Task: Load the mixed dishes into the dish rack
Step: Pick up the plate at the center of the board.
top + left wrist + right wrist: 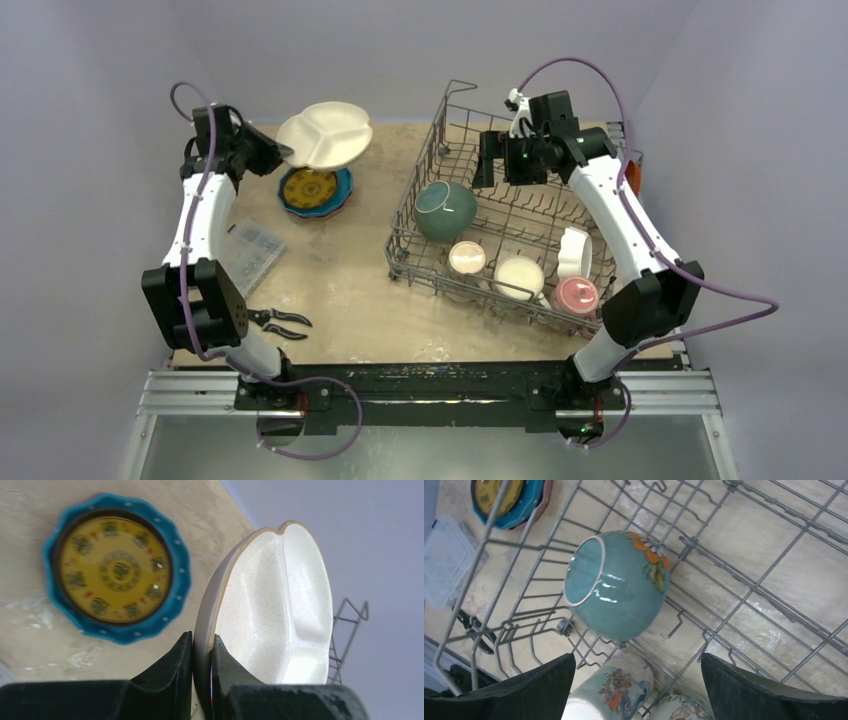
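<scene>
My left gripper (202, 645) is shut on the rim of a white divided plate (275, 605), holding it on edge in the air above the table's far left (325, 135). Below it lies a stack of plates (315, 190) topped by a blue-rimmed yellow one (117, 570). The grey wire dish rack (600, 225) stands on the right. Inside it lie a teal round bowl (619, 585), three mugs along the near side (467, 258) (518, 277) (575, 295) and a small white bowl (573, 250). My right gripper (638, 660) hangs open and holds nothing above the rack, over the teal bowl (445, 210).
A clear plastic compartment box (250, 250) lies at the left next to my left arm. Black-handled pliers (280, 322) rest near the table's front left edge. The rack's tall wire sides (350, 630) rise to the right of the held plate.
</scene>
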Available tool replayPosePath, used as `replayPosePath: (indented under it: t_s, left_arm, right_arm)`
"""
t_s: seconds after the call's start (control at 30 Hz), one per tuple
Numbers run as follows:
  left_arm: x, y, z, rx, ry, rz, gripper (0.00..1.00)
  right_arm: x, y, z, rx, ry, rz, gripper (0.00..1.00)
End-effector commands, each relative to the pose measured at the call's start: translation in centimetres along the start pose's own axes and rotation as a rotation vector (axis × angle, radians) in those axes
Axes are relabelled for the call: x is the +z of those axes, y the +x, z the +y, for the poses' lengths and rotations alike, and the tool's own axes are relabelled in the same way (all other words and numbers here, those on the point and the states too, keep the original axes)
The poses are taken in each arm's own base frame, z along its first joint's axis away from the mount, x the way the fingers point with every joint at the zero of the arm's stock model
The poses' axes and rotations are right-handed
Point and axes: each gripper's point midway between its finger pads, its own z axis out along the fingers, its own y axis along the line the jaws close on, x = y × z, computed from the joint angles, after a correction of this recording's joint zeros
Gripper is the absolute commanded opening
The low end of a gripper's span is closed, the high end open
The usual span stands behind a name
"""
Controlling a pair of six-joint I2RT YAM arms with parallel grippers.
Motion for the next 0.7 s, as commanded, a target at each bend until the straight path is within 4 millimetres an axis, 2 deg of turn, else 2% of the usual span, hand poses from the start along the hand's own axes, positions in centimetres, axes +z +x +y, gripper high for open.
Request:
replayPosePath:
  t_s: [0.0,0.13,0.23,0.37,0.47,0.57,0.63,0.67]
  left_arm:
    - [-10.3,-0.2,-15.4,0.129,0.436,-0.042,0.0]
    - [-14.6,3.5,-20.1,0.271,0.573,-0.114,0.0]
    - [-17.0,5.8,-21.7,0.311,0.624,-0.11,0.0]
    - [-18.7,8.6,-22.2,0.321,0.643,-0.066,0.0]
    - [-19.2,10.3,-21.6,0.291,0.59,-0.004,0.0]
    - [-19.2,11.7,-20.6,0.234,0.51,0.084,0.0]
    - [-19.4,12.7,-19.9,0.202,0.463,0.143,0.0]
    - [-19.4,13.1,-19.6,0.192,0.442,0.17,0.0]
  right_arm:
    - [-2.5,-0.4,3.8,-0.137,-0.018,-0.091,0.98]
    - [-3.8,-0.5,5.6,-0.13,-0.06,-0.12,0.98]
    - [-5.0,-0.9,6.2,-0.115,-0.078,-0.154,0.98]
    - [-8.0,-1.5,6.8,-0.098,-0.086,-0.234,0.98]
    - [-11.3,-1.6,7.0,-0.138,-0.087,-0.333,0.98]
    - [-13.0,-0.7,6.8,-0.196,-0.062,-0.392,0.98]
    - [-13.6,0.5,7.2,-0.25,-0.075,-0.42,0.98]
    - [-14.7,0.6,8.0,-0.289,-0.1,-0.465,0.98]
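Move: The divided white plate is already in the left fingers by its left rim, its middle about 8 cm to the right and 4 cm ahead; the dish rack's middle lies some 50 cm right, level ahead and 18 cm lower. The green bowl in it is 35 cm right and 16 cm below; the blue plate 5 cm ahead, 3 cm right, 19 cm below. From the right hand the white plate is about 36 cm left and 9 cm ahead, the green bowl 10 cm left, 3 cm ahead and 17 cm below. The white plate, still pinched by its rim, is carried off to the right by the left hand, some 19 cm, while rising about 13 cm and drawing back 12 cm, with a clockwise turn of nearly 30 degrees, towards the right gripper. The open right hand comes up about 11 cm and back 9 cm, swaying briefly left and tilting its fingertips upward, without touching the plate. ##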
